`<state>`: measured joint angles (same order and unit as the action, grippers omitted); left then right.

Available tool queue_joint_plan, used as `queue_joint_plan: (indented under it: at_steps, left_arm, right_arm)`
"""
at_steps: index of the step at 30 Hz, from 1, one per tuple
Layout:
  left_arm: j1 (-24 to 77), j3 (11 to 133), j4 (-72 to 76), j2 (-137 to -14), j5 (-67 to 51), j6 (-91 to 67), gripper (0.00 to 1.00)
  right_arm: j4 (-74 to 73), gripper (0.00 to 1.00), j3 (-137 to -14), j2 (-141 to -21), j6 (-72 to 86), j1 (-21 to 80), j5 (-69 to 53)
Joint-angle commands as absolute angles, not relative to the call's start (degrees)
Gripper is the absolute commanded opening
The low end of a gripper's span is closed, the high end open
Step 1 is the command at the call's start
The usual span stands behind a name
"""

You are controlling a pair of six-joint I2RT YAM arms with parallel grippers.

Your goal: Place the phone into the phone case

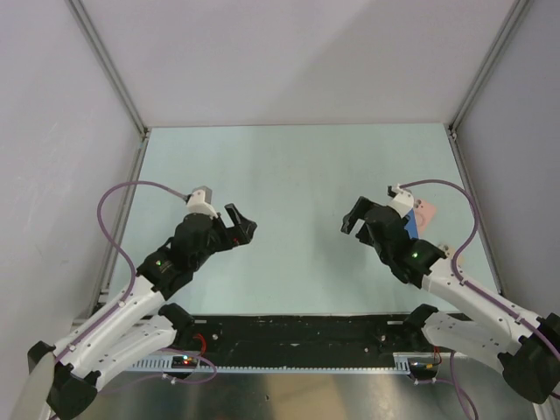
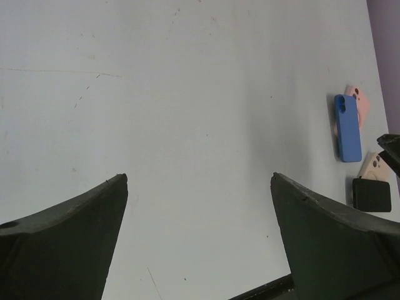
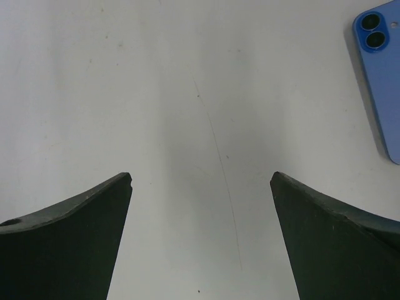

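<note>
The phone (image 2: 347, 128) lies flat at the table's right side, its blue back and two camera lenses (image 3: 374, 31) facing up. Part of the pale pink phone case (image 2: 362, 105) shows from under the phone's far side, also flat on the table; whether the two touch I cannot tell. From above, only a blue sliver of the phone (image 1: 409, 223) and a pink corner of the case (image 1: 426, 213) show behind my right arm. My right gripper (image 3: 202, 176) hovers open and empty, left of the phone. My left gripper (image 2: 200, 178) hangs open and empty over the left half of the table.
The pale green table top (image 1: 297, 175) is walled in by grey panels with metal frame posts (image 1: 109, 66) at the back corners. A black strip (image 1: 297, 331) runs along the near edge between the arm bases.
</note>
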<state>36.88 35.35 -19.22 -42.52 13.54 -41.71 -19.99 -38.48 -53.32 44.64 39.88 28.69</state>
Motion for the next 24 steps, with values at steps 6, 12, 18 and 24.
queue_joint_plan:
  at_steps: [6, 12, 18, 24]
  left_arm:
    - [36.46, 41.29, -23.82, -43.98, 8.48, -36.61, 1.00]
    - [36.18, 43.31, -24.82, -45.81, 4.05, -35.52, 1.00]
    - [35.95, 45.11, -25.73, -48.45, -0.90, -34.99, 1.00]
    - [35.41, 46.35, -25.75, -51.11, -4.14, -34.84, 1.00]
  right_arm:
    - [-25.58, 0.99, -42.30, -55.77, 48.48, 32.17, 30.04]
    - [-33.95, 0.99, -47.00, -58.40, 48.76, 24.89, 31.17]
    - [-42.04, 0.99, -48.49, -55.90, 48.87, 16.10, 32.14]
    - [-42.69, 0.99, -48.43, -57.43, 45.52, 8.77, 29.44]
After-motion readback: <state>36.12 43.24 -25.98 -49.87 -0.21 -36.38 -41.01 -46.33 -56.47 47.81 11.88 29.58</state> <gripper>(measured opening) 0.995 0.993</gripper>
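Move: The blue phone, seemingly what the open right hand is making for, lies about 14 cm ahead of it, 20 cm to its right and 14 cm below. The pink case is partly under the phone, roughly 4 cm farther out and 5 cm farther right than it; the black phone is some 15 cm nearer the base than the blue one and 7 cm right of it, over a beige case. From the left hand the blue phone is about 16 cm ahead and 55 cm to the right. The right hand sweeps about 15 cm to its right towards the blue phone, bowing slightly forward and then coming back level with where it began, while it swings some 30 degrees clockwise and tips its fingers further down, staying wide open and well above the table. The left hand, also open and empty, drifts about 3 cm right and a little back, turning roughly 15 degrees clockwise towards the same side. ##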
